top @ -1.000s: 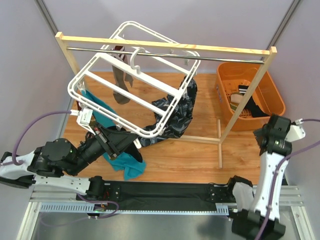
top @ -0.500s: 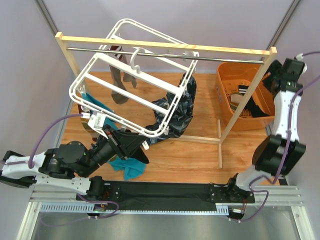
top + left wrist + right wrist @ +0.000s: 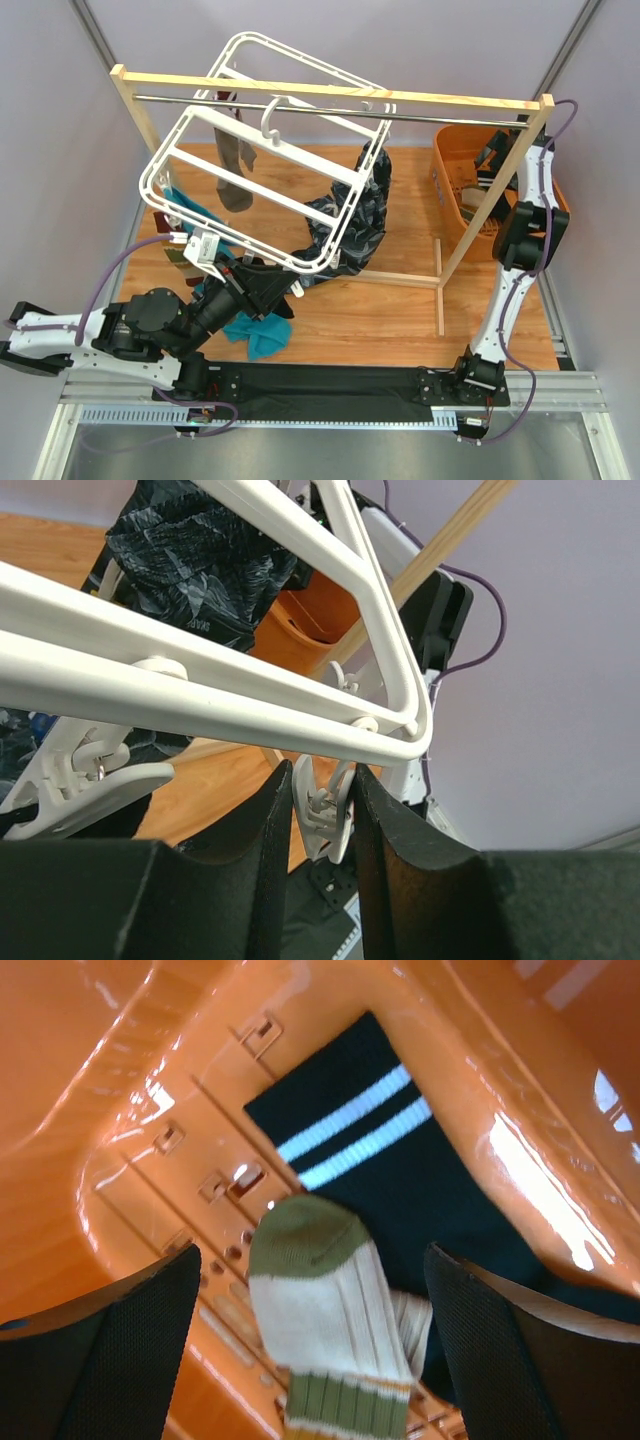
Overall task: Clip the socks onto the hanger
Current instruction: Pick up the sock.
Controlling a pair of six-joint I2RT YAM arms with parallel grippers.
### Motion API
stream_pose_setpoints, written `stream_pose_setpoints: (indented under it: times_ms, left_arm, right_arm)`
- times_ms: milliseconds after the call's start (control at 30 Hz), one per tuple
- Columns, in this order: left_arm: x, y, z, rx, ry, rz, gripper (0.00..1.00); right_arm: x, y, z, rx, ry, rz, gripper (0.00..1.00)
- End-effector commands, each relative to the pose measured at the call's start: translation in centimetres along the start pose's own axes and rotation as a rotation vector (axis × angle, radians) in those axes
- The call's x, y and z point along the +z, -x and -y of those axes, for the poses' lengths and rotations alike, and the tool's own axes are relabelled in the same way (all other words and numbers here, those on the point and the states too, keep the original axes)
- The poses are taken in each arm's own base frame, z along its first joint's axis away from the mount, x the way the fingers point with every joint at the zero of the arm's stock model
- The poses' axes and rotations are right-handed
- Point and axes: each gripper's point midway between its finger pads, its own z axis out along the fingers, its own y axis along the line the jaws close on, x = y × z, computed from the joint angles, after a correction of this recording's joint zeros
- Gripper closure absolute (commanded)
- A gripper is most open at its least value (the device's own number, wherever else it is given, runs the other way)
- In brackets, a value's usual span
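Note:
The white hanger (image 3: 318, 264) hangs tilted from the rack's rail. A grey-brown sock (image 3: 235, 165) and a teal sock (image 3: 200, 215) dangle from it. More teal cloth (image 3: 255, 335) lies on the floor. My left gripper (image 3: 285, 285) is at the hanger's near corner, shut on a small white clip (image 3: 325, 815) under the frame (image 3: 200, 680). My right gripper (image 3: 495, 155) reaches down into the orange basket (image 3: 450, 200). It stands open (image 3: 315, 1330) around a beige sock with green toe (image 3: 325, 1300), not touching it. A black sock with white stripes (image 3: 380, 1150) lies underneath.
The wooden rack with its metal rail (image 3: 330, 92) spans the scene, one post rising in front of the basket. A dark glossy patterned cloth (image 3: 360, 215) hangs by the hanger's right side. Another clip (image 3: 90, 780) dangles left of the held one.
My right arm has swung from the near right up and over into the basket, its jaws spreading wide. The left gripper has crept a little right along the hanger, still on the clip.

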Motion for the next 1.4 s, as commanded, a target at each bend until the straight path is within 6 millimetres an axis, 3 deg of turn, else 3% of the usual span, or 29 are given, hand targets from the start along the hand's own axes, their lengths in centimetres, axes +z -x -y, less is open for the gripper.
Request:
stream_pose_setpoints:
  times_ms: [0,167,267,300,367,400,533,733,767,833,867,933,1033,1067,1167,1200,1267,1300,1367]
  left_arm:
    - [0.0,-0.9,0.0,0.053,-0.016,-0.025,1.0]
    - [-0.2,-0.7,-0.1,0.055,-0.009,-0.031,1.0]
    - [-0.3,-0.5,-0.4,0.045,-0.005,-0.023,1.0]
    - [-0.5,-0.4,-0.6,0.041,-0.006,-0.019,1.0]
    - [-0.4,-0.6,-0.7,0.041,-0.003,-0.021,1.0]
    - [-0.4,-0.6,-0.7,0.044,0.0,-0.02,1.0]
    - [-0.4,-0.4,-0.8,0.047,0.005,-0.016,1.0]
    - [-0.3,-0.3,-0.7,0.055,0.011,-0.012,1.0]
    - [-0.2,-0.3,-0.7,0.058,0.012,-0.012,1.0]
    - [-0.1,-0.3,-0.6,0.062,0.014,-0.012,1.0]
    - [-0.1,-0.3,-0.6,0.065,0.017,-0.012,1.0]
    - [-0.1,-0.3,-0.7,0.068,0.021,-0.013,1.0]
    - [-0.1,-0.5,-0.7,0.066,0.022,-0.02,1.0]
    - [-0.1,-0.6,-0.8,0.065,0.024,-0.022,1.0]
    - [-0.1,-0.8,-0.9,0.051,0.032,-0.025,1.0]
    - [-0.1,-0.8,-1.2,0.051,0.049,-0.022,1.0]
    - [-0.1,-0.8,-1.4,0.029,0.068,-0.021,1.0]
    - [-0.1,-0.8,-1.8,0.029,0.088,-0.022,1.0]
    - [-0.1,-0.9,-2.0,0.014,0.107,-0.023,1.0]
  right_arm:
    - [0.7,3.3,-0.6,0.004,0.007,0.131,0.07]
    - [3.0,3.5,-0.2,-0.078,-0.151,0.209,0.09]
    - [4.2,3.3,-0.8,-0.1,-0.134,0.214,0.11]
    - [5.6,2.4,-0.4,-0.104,-0.142,0.186,0.12]
    - [6.2,2.4,-0.1,-0.115,-0.159,0.178,0.14]
    - [7.3,1.1,0.6,-0.115,-0.184,0.132,0.17]
    - [7.1,1.8,1.1,-0.104,-0.214,0.153,0.22]
    - [7.9,1.9,1.2,-0.073,-0.195,0.15,0.5]
    - [8.1,1.8,1.1,-0.068,-0.182,0.143,0.64]
    - [8.1,1.8,0.6,-0.067,-0.147,0.139,0.72]
    - [8.0,2.1,0.5,-0.067,-0.142,0.152,0.84]
    - [7.7,1.9,0.3,-0.07,-0.125,0.149,0.95]
    - [4.5,4.1,-1.9,-0.061,-0.027,0.213,1.0]
    - [1.8,6.0,-3.0,-0.055,0.012,0.266,1.0]
    - [-2.2,7.5,-4.6,-0.019,0.105,0.296,1.0]
    - [-5.3,8.8,-5.2,0.001,0.149,0.334,1.0]
    - [-7.5,8.3,-6.1,0.054,0.25,0.301,1.0]
    - [-10.0,8.8,-6.4,0.07,0.29,0.318,1.0]
    - [-11.4,8.1,-7.1,0.112,0.38,0.277,1.0]
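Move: From the right hand, the black sock's striped cuff lies on the bin floor about 5 cm ahead, 2 cm to the right and 7 cm below. The olive-and-white sock is about 2 cm back, 3 cm left and 8 cm below; the orange bin around them is centred roughly level with the hand, 5 cm right and 4 cm below. From the left hand, at the hanger's clip, the cuff is some 48 cm ahead, 52 cm right and 35 cm below. Down and forward, drifting a little right, the open right hand reaches some 8 cm into the bin to the black sock's striped cuff, rolling its left side down by nearly 15 degrees. There it stays while its fingers shut and pinch the cuff, then it lifts about 11 cm, easing back and left as the roll comes out and the fingers tip up. ##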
